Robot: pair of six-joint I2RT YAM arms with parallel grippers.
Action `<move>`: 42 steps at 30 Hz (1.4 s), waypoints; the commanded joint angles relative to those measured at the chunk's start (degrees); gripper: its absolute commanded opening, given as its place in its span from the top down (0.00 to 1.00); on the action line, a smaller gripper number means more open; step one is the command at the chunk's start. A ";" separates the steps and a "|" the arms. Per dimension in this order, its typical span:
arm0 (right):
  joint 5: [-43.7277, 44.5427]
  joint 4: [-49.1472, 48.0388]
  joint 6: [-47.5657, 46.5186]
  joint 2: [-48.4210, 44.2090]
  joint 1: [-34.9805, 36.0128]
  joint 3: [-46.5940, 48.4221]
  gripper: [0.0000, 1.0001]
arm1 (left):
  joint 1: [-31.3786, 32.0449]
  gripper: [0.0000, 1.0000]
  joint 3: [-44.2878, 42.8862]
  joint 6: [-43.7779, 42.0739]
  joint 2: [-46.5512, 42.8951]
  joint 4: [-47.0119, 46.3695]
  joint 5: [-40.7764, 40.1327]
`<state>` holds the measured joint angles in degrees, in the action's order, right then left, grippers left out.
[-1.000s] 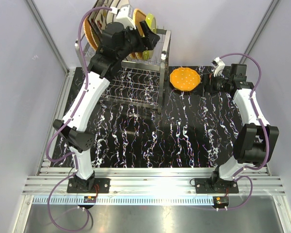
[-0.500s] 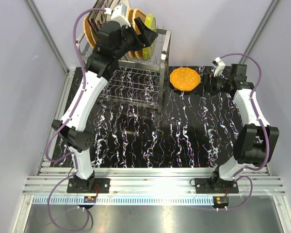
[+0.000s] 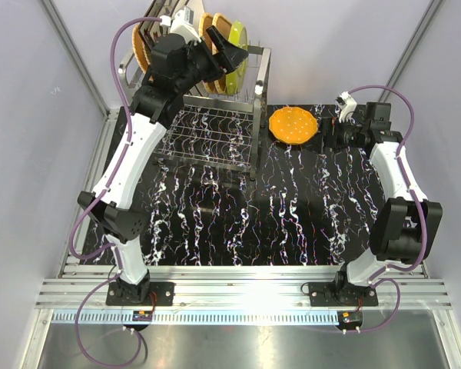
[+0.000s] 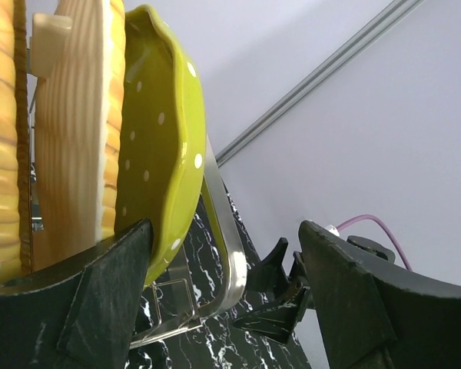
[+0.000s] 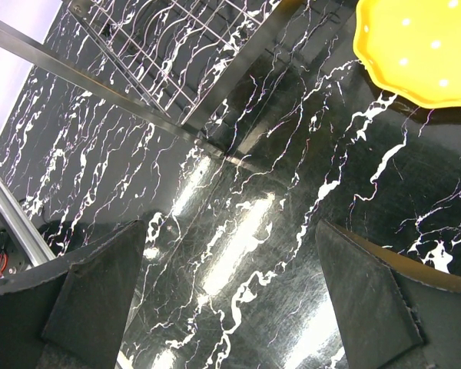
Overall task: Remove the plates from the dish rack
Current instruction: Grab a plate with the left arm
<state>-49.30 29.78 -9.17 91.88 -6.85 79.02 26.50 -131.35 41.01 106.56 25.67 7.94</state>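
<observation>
The dish rack (image 3: 223, 108) stands at the back left, its steel top rail (image 4: 224, 231) close in the left wrist view. Upright on its top are wicker plates (image 3: 144, 48), an orange-tan wicker plate (image 3: 219, 29) and a green dotted plate (image 3: 237, 38). My left gripper (image 3: 232, 55) is open at the green plate (image 4: 157, 138), whose lower rim rests by the left finger (image 4: 100, 307). A tan wicker plate (image 4: 77, 131) stands behind it. An orange dotted plate (image 3: 293, 125) lies flat on the table. My right gripper (image 3: 333, 132) is open and empty beside it (image 5: 422, 46).
The rack's lower wire shelf (image 5: 161, 46) shows bare in the right wrist view. The black marbled table (image 3: 292, 207) stretches in front of the rack. Grey walls and frame posts (image 3: 77, 54) close in the back and sides.
My left gripper has turned a little, fingers still at the green plate. The right arm has not moved.
</observation>
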 commanded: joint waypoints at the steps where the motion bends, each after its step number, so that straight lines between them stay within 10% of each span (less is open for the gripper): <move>1: -2.29 -1.57 0.12 -2.84 0.17 -0.36 0.00 | -4.18 0.18 1.18 1.96 -0.74 0.61 -3.11; 42: -2.47 -1.66 0.29 -2.49 0.17 0.25 0.00 | -0.49 0.59 -0.93 -20.88 7.25 2.28 -12.60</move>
<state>-50.28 29.67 -9.17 91.50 -6.85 78.32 27.97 -132.42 26.30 109.08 27.73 3.44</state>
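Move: The green plate stands on edge in the rack, its near rim already between the left fingers, its middle about 6 cm ahead, level sideways and 2 cm up. The nearer woven plate is some 3 cm left and 6 cm ahead, a second woven plate 6 cm left and 6 cm ahead; the rack's right rail lies 7 cm right, 3 cm ahead and 6 cm lower. From the right hand the green plate is roughly 10 cm ahead, 25 cm left, 28 cm up. The left hand sinks about 3 cm, rolling some 15 degrees left-side-up, fingers half closing around the green plate's near rim. ##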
